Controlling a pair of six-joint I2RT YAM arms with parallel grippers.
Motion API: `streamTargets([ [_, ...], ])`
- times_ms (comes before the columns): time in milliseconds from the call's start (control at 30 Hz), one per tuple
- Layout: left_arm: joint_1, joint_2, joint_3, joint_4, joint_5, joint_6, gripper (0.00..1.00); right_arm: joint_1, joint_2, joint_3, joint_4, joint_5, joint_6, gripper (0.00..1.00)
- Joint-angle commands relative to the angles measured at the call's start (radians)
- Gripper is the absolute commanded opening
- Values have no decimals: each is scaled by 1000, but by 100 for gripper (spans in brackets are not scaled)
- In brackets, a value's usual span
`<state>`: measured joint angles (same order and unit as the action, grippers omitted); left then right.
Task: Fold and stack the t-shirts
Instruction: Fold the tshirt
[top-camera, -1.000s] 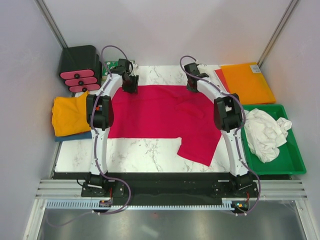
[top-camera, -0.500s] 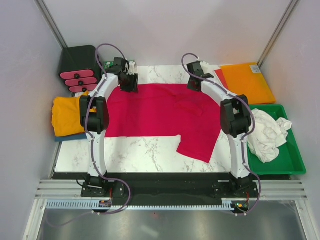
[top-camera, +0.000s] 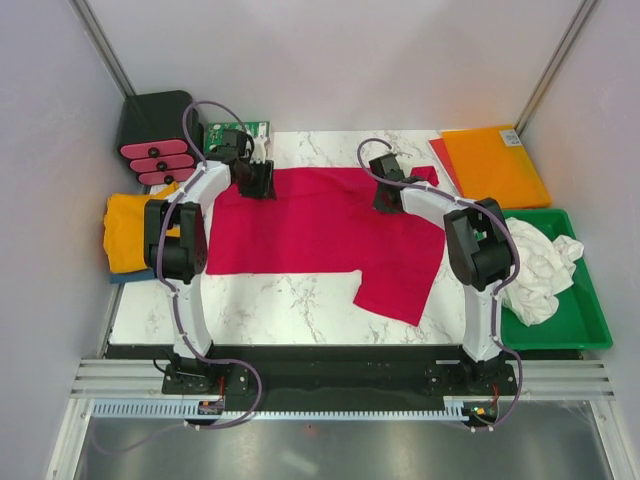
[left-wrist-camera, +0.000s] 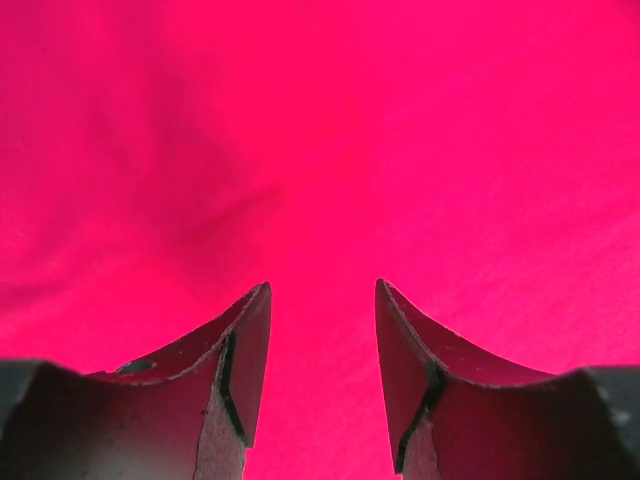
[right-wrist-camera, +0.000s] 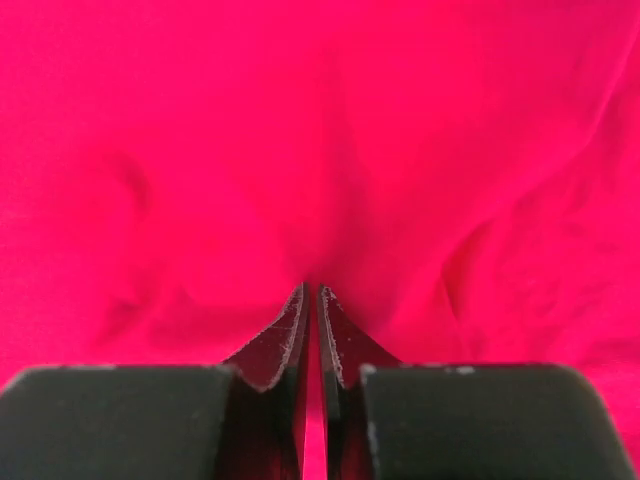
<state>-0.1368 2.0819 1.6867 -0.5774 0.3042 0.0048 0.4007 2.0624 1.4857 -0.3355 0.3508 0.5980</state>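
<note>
A crimson-red t-shirt (top-camera: 320, 225) lies spread flat on the marble table (top-camera: 290, 300), with one flap hanging toward the front right. My left gripper (top-camera: 257, 184) hovers at the shirt's far left corner. Its jaws (left-wrist-camera: 322, 285) stand open over red cloth (left-wrist-camera: 330, 150) with nothing between them. My right gripper (top-camera: 384, 200) is on the shirt's far right part. In the wrist view it (right-wrist-camera: 311, 288) is shut on a pinch of puckered red cloth (right-wrist-camera: 330, 180). A golden-yellow t-shirt (top-camera: 133, 230) lies folded on a blue one (top-camera: 140, 272) at the left. A crumpled white t-shirt (top-camera: 535, 265) sits in the tray.
A green tray (top-camera: 580, 325) stands at the right edge, with a flat orange sheet (top-camera: 495, 165) behind it. A black box with pink pieces (top-camera: 158, 135) and a green board (top-camera: 240, 130) sit at the far left. Grey walls close in both sides.
My right gripper has come nearer from the shirt's far edge and closed on the cloth, shifting the far right part. My left gripper has risen a little.
</note>
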Motion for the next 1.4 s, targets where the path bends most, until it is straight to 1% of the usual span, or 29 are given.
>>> streamTargets([
  [0, 3, -52, -67, 21, 12, 26, 52, -3, 30, -30, 15, -18, 37, 13],
  [100, 3, -63, -93, 22, 16, 31, 52, -2, 31, -28, 9, -21, 31, 14],
  [200, 5, -98, -120, 47, 13, 26, 51, 4, -21, -28, 35, 46, 8, 15],
  [233, 5, -112, -133, 80, 13, 17, 52, 6, -68, -28, 53, 59, -3, 16],
  [333, 5, -201, -179, 129, 12, 4, 53, 15, -164, -15, 118, 100, -40, 27],
  [367, 5, -241, -191, 146, 10, 4, 53, 18, -185, 10, 121, 115, -43, 35],
  [433, 6, -281, -202, 155, -2, -20, 54, 26, -240, 36, 125, 128, -61, 44],
  [533, 8, -356, -249, 172, -39, -13, 55, 46, -309, 68, 98, 160, -104, 50],
  [567, 17, -396, -289, 195, -54, -11, 56, 65, -326, 70, 83, 196, -118, 54],
  [633, 40, -434, -343, 232, -80, -14, 57, 93, -398, 47, 82, 244, -174, 57],
  [667, 60, -454, -407, 255, -82, -17, 58, 127, -422, 15, 82, 296, -199, 59],
  [700, 109, -491, -445, 327, -91, -23, 60, 145, -450, -5, 82, 330, -220, 61],
  [733, 135, -506, -522, 364, -96, -35, 60, 164, -512, -28, 85, 361, -271, 62],
  [767, 205, -522, -563, 404, -97, -35, 61, 200, -545, -86, 107, 387, -296, 63],
  [800, 230, -554, -609, 521, -93, -34, 61, 217, -579, -117, 116, 442, -314, 64],
  [833, 255, -568, -707, 572, -86, -17, 61, 231, -646, -145, 122, 457, -335, 66],
  [867, 279, -580, -758, 656, -89, -6, 61, 262, -677, -195, 125, 480, -365, 67],
  [900, 284, -591, -806, 718, -89, -6, 62, 273, -706, -215, 122, 511, -377, 67],
  [933, 284, -612, -890, 825, -83, 35, 62, 300, -758, -231, 113, 525, -385, 68],
  [967, 283, -623, -921, 862, -77, 31, 62, 311, -781, -254, 84, 539, -386, 68],
  [1000, 282, -634, -949, 893, -50, 17, 62, 326, -823, -264, 69, 553, -380, 68],
  [1067, 281, -672, -1051, 1063, -11, -38, 63, 366, -860, -291, 34, 597, -357, 69],
  [1133, 272, -689, -1122, 1233, -30, -66, 69, 406, -904, -315, 20, 640, -342, 69],
  [1167, 261, -678, -1136, 1289, -65, -66, 76, 417, -913, -323, 10, 655, -336, 69],
  [1200, 261, -672, -1134, 1295, -66, -71, 80, 429, -926, -329, 6, 669, -319, 70],
  [1233, 259, -659, -1112, 1298, -62, -72, 81, 441, -927, -335, 0, 685, -310, 70],
  [1267, 261, -640, -1093, 1247, -53, -77, 86, 446, -926, -332, -22, 698, -296, 70],
  [1333, 261, -641, -1040, 1147, -44, -88, 87, 457, -907, -318, -57, 706, -251, 71],
  [1367, 261, -648, -1029, 1060, -30, -85, 87, 460, -901, -312, -88, 717, -235, 71],
])
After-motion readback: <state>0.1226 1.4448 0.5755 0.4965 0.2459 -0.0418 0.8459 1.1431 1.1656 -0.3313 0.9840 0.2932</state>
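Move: The left hand hovers about 5 cm above the red t-shirt, whose left edge lies some 12 cm to its left and 5 cm back. Beyond that edge the yellow cloth pile is about 26 cm left and 9 cm back; the green book lies 14 cm ahead and 5 cm left. The right hand is barely 2 cm above the shirt, whose middle is 13 cm left and 4 cm back; the orange folder lies some 25 cm right and 11 cm ahead. Dip both grippers to the shirt, drawing the left one back about 3 cm, then lift away. Swing the left over to the shirt's left edge, sinking again and rising a little at the end, with fingers tilted up some 35 degrees and opened wider. Take the right gripper up about 28 cm and then back over the shirt, opening it and tipping its fingers up. ##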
